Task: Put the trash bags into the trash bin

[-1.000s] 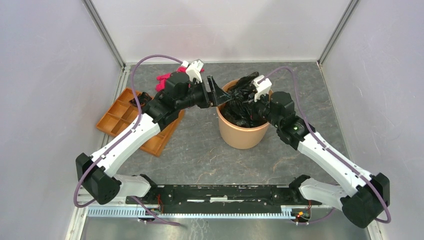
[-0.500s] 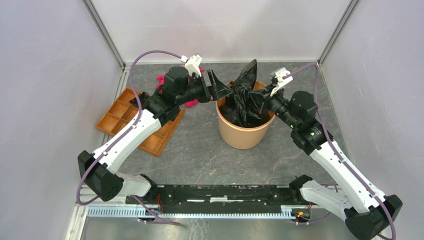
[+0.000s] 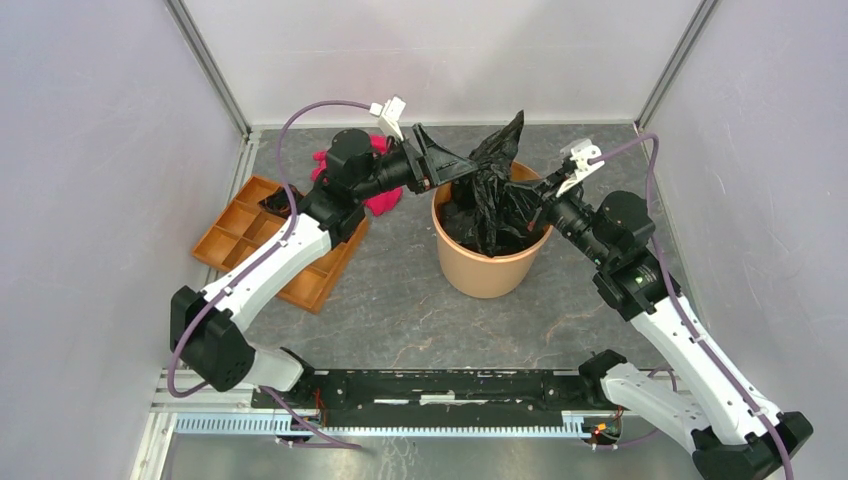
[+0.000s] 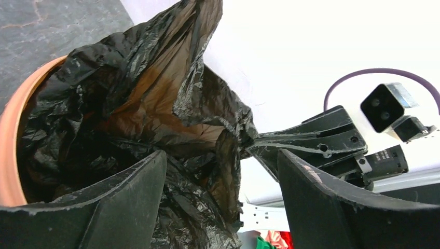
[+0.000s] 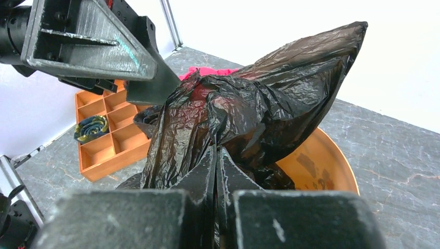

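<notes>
The terracotta trash bin (image 3: 487,265) stands at the table's middle back. A black trash bag (image 3: 497,190) hangs half in it, its upper part pulled up into a peak above the rim. My right gripper (image 3: 537,206) is shut on the bag over the bin's right rim. The right wrist view shows its jaws (image 5: 216,158) pinched together on the film (image 5: 259,98) above the bin (image 5: 324,166). My left gripper (image 3: 452,165) is open and empty over the bin's left rim. In the left wrist view (image 4: 223,171) the bag (image 4: 150,98) lies beyond its spread fingers.
A flat orange compartment tray (image 3: 250,235) lies left of the bin, with a small yellow-blue item (image 5: 92,127) in one cell. A pink-red cloth (image 3: 384,203) lies under the left arm. Enclosure walls stand at the left, back and right.
My right gripper has lifted and drawn back to the right, pulling the bag up out of the bin into a peak. My left gripper has risen and swung slightly toward the back.
</notes>
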{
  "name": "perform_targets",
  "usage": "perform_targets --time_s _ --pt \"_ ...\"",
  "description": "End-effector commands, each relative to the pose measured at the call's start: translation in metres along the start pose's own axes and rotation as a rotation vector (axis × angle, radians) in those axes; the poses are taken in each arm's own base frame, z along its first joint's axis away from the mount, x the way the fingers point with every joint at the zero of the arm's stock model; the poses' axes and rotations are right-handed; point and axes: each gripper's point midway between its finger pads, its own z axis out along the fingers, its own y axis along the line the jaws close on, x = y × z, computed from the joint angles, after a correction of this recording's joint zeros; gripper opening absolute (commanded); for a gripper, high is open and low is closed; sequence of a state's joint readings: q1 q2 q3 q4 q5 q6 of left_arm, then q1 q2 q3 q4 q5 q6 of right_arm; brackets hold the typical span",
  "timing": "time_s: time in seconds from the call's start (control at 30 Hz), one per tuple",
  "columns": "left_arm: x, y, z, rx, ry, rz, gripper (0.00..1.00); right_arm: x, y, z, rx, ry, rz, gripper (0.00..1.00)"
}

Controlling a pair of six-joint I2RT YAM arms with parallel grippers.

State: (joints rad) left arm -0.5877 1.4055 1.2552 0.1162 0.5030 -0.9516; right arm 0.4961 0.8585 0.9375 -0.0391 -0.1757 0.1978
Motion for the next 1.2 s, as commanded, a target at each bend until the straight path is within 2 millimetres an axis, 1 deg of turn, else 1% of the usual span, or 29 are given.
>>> perform_targets --time_s 0.0,0.07,0.13,0.2,0.27,0.3,0.4,0.43,0.5,0.57,0.67,0.7,0.73,0.77,0.8,0.83,0.87,0.9,0.93,0.97,1.0,1.1,1.13,1.17 --pt "-0.011 -0.025 0.008 0.09 -0.012 0.013 0.83 -0.002 0.007 0.0 -0.037 -0.01 0.012 0.0" --pt "-0.015 -0.021 0.014 0.038 -0.028 0.052 0.77 -0.001 0.008 0.001 -0.044 -0.003 0.014 0.0" --pt "-0.02 -0.02 0.019 -0.019 -0.056 0.111 0.75 -0.002 0.008 0.002 -0.047 0.002 0.011 0.0" --pt "-0.023 -0.021 0.024 -0.034 -0.063 0.131 0.72 0.0 0.008 0.002 -0.046 0.013 0.01 0.0" --pt "-0.025 -0.023 0.03 -0.03 -0.056 0.134 0.6 0.001 0.008 0.003 -0.046 0.027 0.009 0.0" --pt "-0.026 -0.024 0.033 -0.031 -0.058 0.138 0.5 0.002 0.008 0.003 -0.048 0.032 0.006 0.0" --pt "-0.028 -0.031 0.037 -0.025 -0.073 0.161 0.29 0.005 0.007 0.002 -0.044 0.058 -0.005 0.01" --pt "-0.027 -0.031 0.037 -0.033 -0.068 0.167 0.22 0.007 0.006 0.002 -0.038 0.079 -0.007 0.04" --pt "-0.03 -0.038 0.039 -0.023 -0.075 0.189 0.12 0.009 0.001 0.0 -0.011 0.128 -0.017 0.14" --pt "-0.033 -0.048 0.04 -0.002 -0.082 0.205 0.04 0.01 -0.002 -0.002 0.008 0.173 -0.028 0.16" --pt "-0.032 -0.052 0.044 0.018 -0.073 0.192 0.02 0.006 0.0 -0.008 0.01 0.19 -0.028 0.19" --pt "-0.03 -0.051 0.044 0.018 -0.067 0.18 0.02 0.004 0.0 -0.01 0.011 0.187 -0.025 0.21" --pt "-0.029 -0.052 0.045 0.026 -0.069 0.174 0.02 0.002 0.0 -0.012 0.016 0.189 -0.021 0.26" --pt "-0.028 -0.056 0.047 0.044 -0.073 0.174 0.02 0.0 0.0 -0.014 0.024 0.192 -0.015 0.35" --pt "-0.026 -0.058 0.048 0.05 -0.071 0.17 0.02 -0.002 0.0 -0.015 0.028 0.203 -0.009 0.47" --pt "-0.024 -0.06 0.049 0.056 -0.067 0.166 0.02 -0.004 0.002 -0.015 0.021 0.216 -0.001 0.65" --pt "-0.021 -0.063 0.051 0.06 -0.063 0.163 0.02 -0.002 0.005 -0.014 0.012 0.239 0.007 0.78" --pt "-0.018 -0.066 0.053 0.066 -0.061 0.161 0.02 0.0 0.007 -0.013 0.007 0.267 0.01 0.89" --pt "-0.016 -0.069 0.054 0.07 -0.059 0.16 0.02 0.003 0.008 -0.012 0.004 0.29 0.005 0.96" --pt "-0.015 -0.07 0.056 0.072 -0.058 0.159 0.02 0.003 0.007 -0.012 0.013 0.302 -0.007 0.98" --pt "-0.013 -0.071 0.058 0.073 -0.056 0.159 0.02 0.002 0.005 -0.012 0.033 0.307 -0.016 0.98" --pt "-0.011 -0.073 0.062 0.079 -0.045 0.153 0.02 -0.016 0.008 -0.01 0.038 0.271 -0.025 0.98" --pt "-0.011 -0.074 0.064 0.082 -0.043 0.149 0.02 -0.024 0.013 -0.009 0.023 0.253 -0.022 0.98" --pt "-0.011 -0.077 0.065 0.086 -0.041 0.147 0.02 -0.026 0.016 -0.006 0.01 0.25 -0.014 0.98"
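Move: The left hand is wide open. The trash bag's rim, gathered in the closed right fingers, lies about 5 cm to its right, 2 cm ahead and 2 cm higher. The trash bin's middle is some 6 cm right of the left hand, 3 cm back and 23 cm below. The red cloth is on the table about 22 cm left, 20 cm ahead and 35 cm down. From the right hand, which already pinches the bag at its tips, the bin is straight below by some 23 cm, 2 cm left. The left fingers shut and pinch the trash bag's rim beside the right gripper's tips, as the left hand goes right and up; it then carries on right with the rim, easing back, about 7 cm right in all. The right hand dips about 3 cm, tilts its fingers down some 15 degrees and opens wide, letting go of the bag as it rises back. ##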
